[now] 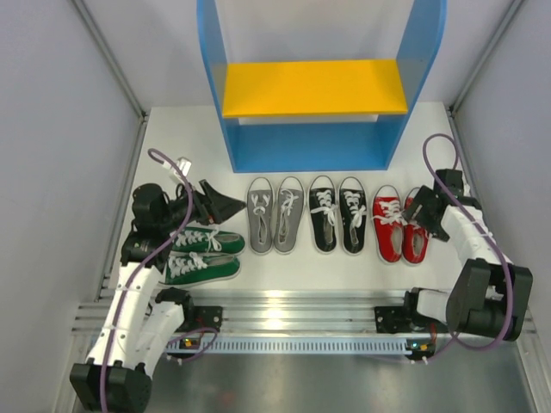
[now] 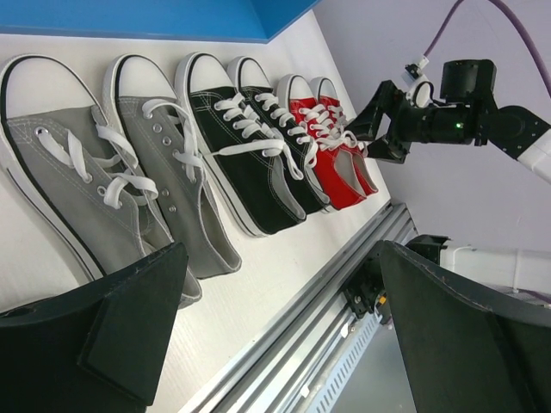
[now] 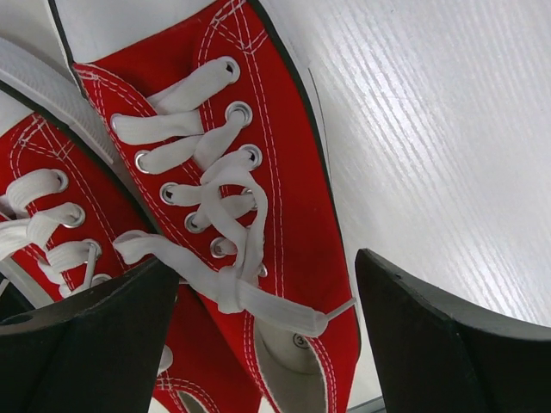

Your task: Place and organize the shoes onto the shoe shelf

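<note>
The shoe shelf (image 1: 215,86) stands at the back with blue sides and a yellow middle board (image 1: 314,86). In front of it a grey pair (image 1: 275,215), a black pair (image 1: 337,213) and a red pair (image 1: 400,225) of shoes stand in a row, toes toward the shelf. A green pair (image 1: 202,254) lies sideways at the left. My right gripper (image 3: 267,344) is open, low over the laces of the right red shoe (image 3: 284,215), its fingers straddling it. My left gripper (image 1: 225,206) is open and holds nothing, hovering between the green and grey shoes (image 2: 77,172).
An aluminium rail (image 1: 293,305) runs along the near table edge between the arm bases. Grey enclosure walls (image 1: 52,172) close in both sides. The shelf's blue base (image 2: 146,17) lies just beyond the shoes' toes. A purple cable (image 1: 435,146) loops off the right arm.
</note>
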You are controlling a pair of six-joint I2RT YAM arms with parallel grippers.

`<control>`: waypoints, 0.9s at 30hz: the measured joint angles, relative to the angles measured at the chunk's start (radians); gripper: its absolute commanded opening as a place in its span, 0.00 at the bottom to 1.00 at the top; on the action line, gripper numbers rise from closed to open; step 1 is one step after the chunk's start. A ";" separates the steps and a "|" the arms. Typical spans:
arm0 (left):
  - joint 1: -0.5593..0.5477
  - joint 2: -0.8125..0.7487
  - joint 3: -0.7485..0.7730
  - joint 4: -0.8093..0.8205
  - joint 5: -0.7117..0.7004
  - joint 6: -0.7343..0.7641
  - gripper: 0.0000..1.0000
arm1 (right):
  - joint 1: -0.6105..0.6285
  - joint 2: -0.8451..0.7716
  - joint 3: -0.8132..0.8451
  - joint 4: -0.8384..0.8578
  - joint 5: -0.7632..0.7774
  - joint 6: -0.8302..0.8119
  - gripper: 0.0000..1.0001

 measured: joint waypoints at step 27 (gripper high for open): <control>-0.056 -0.011 0.002 -0.040 -0.051 0.024 0.99 | 0.024 0.013 0.014 -0.035 0.063 -0.031 0.00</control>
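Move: The right shoe of the red pair lies directly under the right hand: its middle is level with the hand and about 3 cm below, its laces between the open fingers. The left red shoe stands some 8 cm to the hand's left; the nearer black shoe is about 18 cm left and 2 cm farther out. From the left hand, the right red shoe lies roughly 48 cm to the right, 2 cm ahead and 22 cm down. Straight down by about 2 cm onto the laces of the right red shoe, the right hand shuts its nearly fully open fingers, pinching the lace bow at the top of the tongue. As they finish closing it turns upward and climbs back about 2 cm, easing a centimetre to the right, its fingers still pointing steeply down. ##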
